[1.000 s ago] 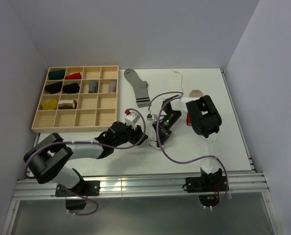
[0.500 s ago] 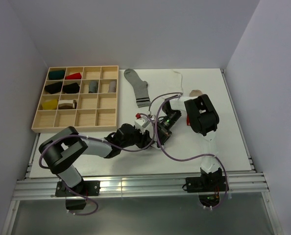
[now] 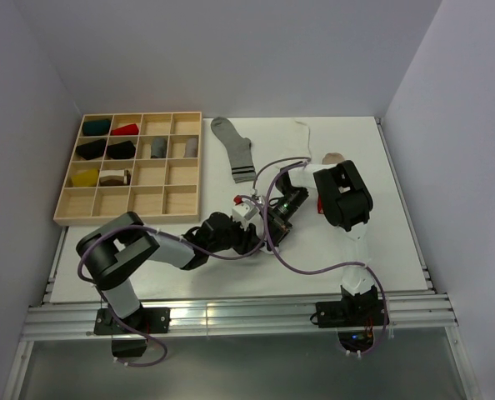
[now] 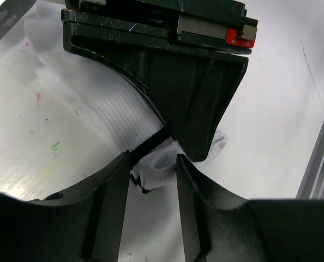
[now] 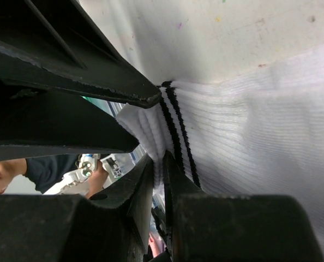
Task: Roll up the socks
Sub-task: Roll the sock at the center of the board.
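Note:
A long white sock [image 4: 118, 114] with black stripes lies on the table; its far end [image 3: 302, 133] shows beyond the right arm. My right gripper [image 5: 157, 164] is shut on that sock's striped cuff [image 5: 175, 117], the fabric pinched between its fingers [image 4: 189, 98]. My left gripper [image 4: 151, 159] stands open right in front of it, with the cuff's loose tip [image 4: 157, 164] between its fingertips. Both grippers meet at mid-table, the left [image 3: 260, 239] beside the right [image 3: 274, 232]. A beige sock [image 3: 334, 157] peeks out behind the right arm.
A grey sock [image 3: 235, 150] with dark stripes lies flat at the back centre. A wooden compartment tray [image 3: 122, 218] at the back left holds several rolled socks. The table's front rail [image 4: 320, 147] runs some way in front of the left gripper.
The left arm has edged right and down, bringing its gripper closer to the sock's cuff beside the right gripper. The right arm has stayed put, still pinching the cuff.

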### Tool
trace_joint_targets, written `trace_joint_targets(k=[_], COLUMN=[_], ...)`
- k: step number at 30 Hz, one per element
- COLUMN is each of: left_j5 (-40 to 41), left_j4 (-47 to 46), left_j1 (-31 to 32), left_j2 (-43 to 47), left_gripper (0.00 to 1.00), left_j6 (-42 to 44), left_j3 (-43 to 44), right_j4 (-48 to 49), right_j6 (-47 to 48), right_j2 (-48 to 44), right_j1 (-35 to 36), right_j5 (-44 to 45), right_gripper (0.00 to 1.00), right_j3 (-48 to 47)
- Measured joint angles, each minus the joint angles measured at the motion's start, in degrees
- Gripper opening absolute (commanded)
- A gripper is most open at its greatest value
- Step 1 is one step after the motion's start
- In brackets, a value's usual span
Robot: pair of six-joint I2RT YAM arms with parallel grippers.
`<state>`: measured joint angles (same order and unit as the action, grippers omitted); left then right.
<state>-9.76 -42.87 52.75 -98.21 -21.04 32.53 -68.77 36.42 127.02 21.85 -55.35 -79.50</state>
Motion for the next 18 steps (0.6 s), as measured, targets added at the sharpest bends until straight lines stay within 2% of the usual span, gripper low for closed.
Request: trace_joint_targets(k=[6, 7, 10, 15, 17, 18], left_j5=[-0.52, -0.55, -0.68, -0.96, -0.94, -0.94], left_j4=[-1.05, -1.07, -1.38, -2.47, -2.91, -3.08], left_j1=[0.00, 0.00, 0.00, 0.00, -0.02, -0.02], left_j2=[-1.03, -1.07, -1.42, -2.93, -3.23, -3.41], left_gripper=[0.34, 0.28, 0.18, 0.09, 0.01, 0.00], left_j6=[-1.73, -2.23, -3.32, -5.66, -6.62, -7.21], left_j3=[0.00, 0.00, 0.00, -0.02, -0.04, -0.04], right_j4=[0.76, 0.96, 2.05, 3.13, 3.48, 3.72], right_j6=[-1.09, -1.46, -2.58, -4.57, -5.38, -5.66], right_j2=[0.00, 0.00, 0.00, -0.07, -0.33, -0.57], right_j1=[0.00, 0.00, -0.02, -0.02, -0.04, -0.04], right_j5=[0.57, 0.74, 1.33, 1.86, 2.21, 2.40], right_gripper=[0.16, 0.16, 0.16, 0.17, 0.17, 0.20], right_j3=[0.00, 0.00, 0.07, 0.37, 0.50, 0.66])
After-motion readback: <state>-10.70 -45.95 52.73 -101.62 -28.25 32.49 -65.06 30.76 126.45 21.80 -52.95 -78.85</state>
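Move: The left hand's half-open fingers already straddle the loose corner of the white sock's cuff, its middle about 1 cm to their right and 1 cm below. The grey sock lies about 30 cm ahead and 7 cm left of this hand, the other white sock 30 cm ahead and 12 cm right, the red reindeer sock 19 cm ahead and 23 cm right, all some 2 cm lower. From the right hand, already pinching the cuff, that corner lies roughly 3 cm left, level in depth and height. The left fingers close from half open to nearly shut and pinch the loose corner of the white cuff, beside the right gripper, while the hand sinks about 1 cm onto it and tilts some 5 degrees. The right hand keeps its pinch on the cuff, easing down and slightly forward by under 1 cm with a slight tilt. ##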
